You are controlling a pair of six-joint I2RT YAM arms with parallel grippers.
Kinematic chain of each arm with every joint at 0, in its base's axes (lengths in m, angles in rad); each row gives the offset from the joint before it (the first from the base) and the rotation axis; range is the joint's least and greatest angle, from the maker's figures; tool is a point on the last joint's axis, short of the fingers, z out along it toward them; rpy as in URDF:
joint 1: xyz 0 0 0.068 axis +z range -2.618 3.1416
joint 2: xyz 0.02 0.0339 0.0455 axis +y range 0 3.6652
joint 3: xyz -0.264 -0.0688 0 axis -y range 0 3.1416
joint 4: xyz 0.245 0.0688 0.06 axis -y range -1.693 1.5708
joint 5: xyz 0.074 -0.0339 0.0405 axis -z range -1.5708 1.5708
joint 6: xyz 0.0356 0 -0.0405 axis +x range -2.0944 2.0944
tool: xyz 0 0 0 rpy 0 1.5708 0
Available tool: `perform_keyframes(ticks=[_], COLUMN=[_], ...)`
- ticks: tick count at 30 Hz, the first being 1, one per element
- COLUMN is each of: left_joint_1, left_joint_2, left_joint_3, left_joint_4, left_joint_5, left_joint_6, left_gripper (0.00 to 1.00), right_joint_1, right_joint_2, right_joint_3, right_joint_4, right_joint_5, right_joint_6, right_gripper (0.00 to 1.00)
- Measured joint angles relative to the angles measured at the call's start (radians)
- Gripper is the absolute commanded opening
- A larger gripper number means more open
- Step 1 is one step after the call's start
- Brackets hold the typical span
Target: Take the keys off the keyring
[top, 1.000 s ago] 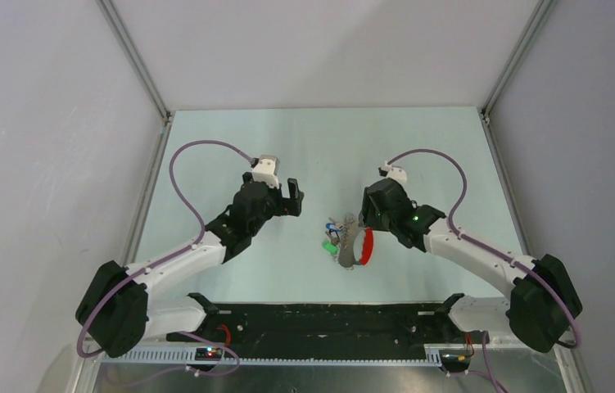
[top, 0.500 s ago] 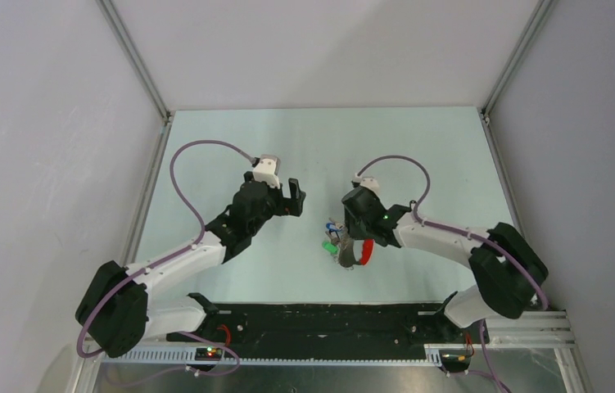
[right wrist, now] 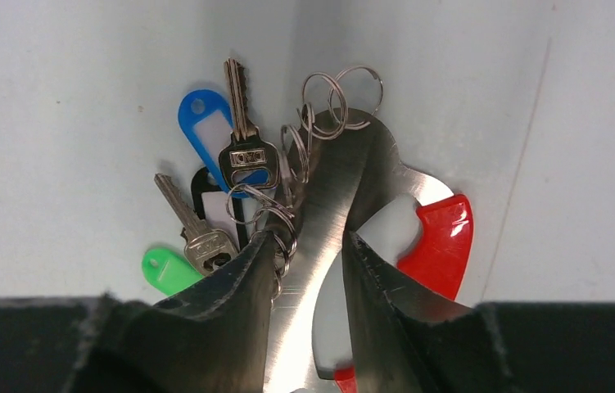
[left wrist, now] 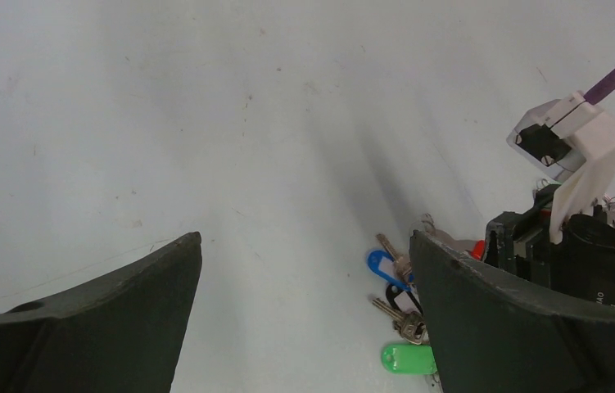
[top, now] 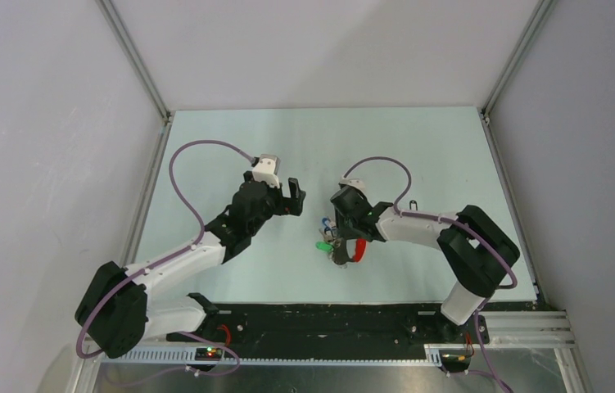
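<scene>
The keyring (right wrist: 439,237) is a steel band with a bright red part, lying flat on the table, with small silver rings at its far end. The keys (right wrist: 246,151), along with blue, black and green tags (right wrist: 169,270), fan out to its left. My right gripper (right wrist: 308,236) straddles the steel band, with both fingers against its edges and the left finger also touching the rings. From above, the right gripper (top: 341,239) covers most of the keyring (top: 359,250). My left gripper (top: 296,196) hovers wide open just left of the keys (left wrist: 400,323), holding nothing.
The pale table (top: 230,262) is boxed in by grey walls with metal corner rails (top: 136,57). The right arm's elbow (top: 472,246) is raised high over the table's near right. A black base strip (top: 328,319) runs along the near edge.
My right arm swung left over the keyring and its jaws narrowed onto the steel band. The bunch slid slightly left. The left arm stayed put.
</scene>
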Motion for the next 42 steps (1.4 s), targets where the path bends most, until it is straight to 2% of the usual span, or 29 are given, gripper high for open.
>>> perform_keyframes(ticks=[1,2,4,12,22,32,42], left_joint_1=[0.000,0.000,0.000,0.000,0.000,0.000,-0.001], left_joint_2=[0.000,0.000,0.000,0.000,0.015,0.028,0.030], left_joint_3=[0.000,0.000,0.000,0.000,0.001,0.002,0.000], left_joint_4=[0.001,0.001,0.001,0.001,0.002,0.027,0.108], left_joint_5=[0.000,0.000,0.000,0.001,0.033,0.141,0.322], left_joint_6=[0.000,0.000,0.000,0.001,0.004,0.018,0.019], left_gripper=[1.00,1.00,1.00,1.00,1.00,1.00,0.96], right_joint_1=[0.002,0.005,0.011,0.016,-0.053,-0.153,-0.328], right_joint_2=[0.004,0.007,0.009,-0.024,-0.293,-0.438,-0.589], right_joint_3=[0.003,0.005,0.007,0.013,0.012,0.012,0.012], right_joint_4=[0.008,0.015,0.029,0.015,-0.035,-0.064,-0.063], right_joint_5=[-0.005,-0.008,-0.019,-0.038,-0.092,-0.203,-0.372], right_joint_6=[-0.001,-0.003,-0.013,-0.050,-0.114,-0.189,-0.204], right_gripper=[0.25,0.10,0.00,0.00,0.00,0.00,0.00])
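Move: The rings along the keyring's left edge lie about 2 cm left of the right hand's half-open fingers, level fore and aft, roughly 1 cm lower. From that hand, the blue tag is some 3 cm ahead and 6 cm left, the green tag 2 cm back and 6 cm left, and the keyring's red handle 2 cm back and 4 cm right. The rings lie about 10 cm right of the left hand, 5 cm back and 15 cm below. The right fingers shut on a ring at the keyring's edge while easing a little left, then keep that pinch and lift it about 20 cm, drifting right on the way as the wrist tips up by some 30 degrees. Late on, the left hand, still wide open, moves right and slightly back towards the raised keyring, turning clockwise. ##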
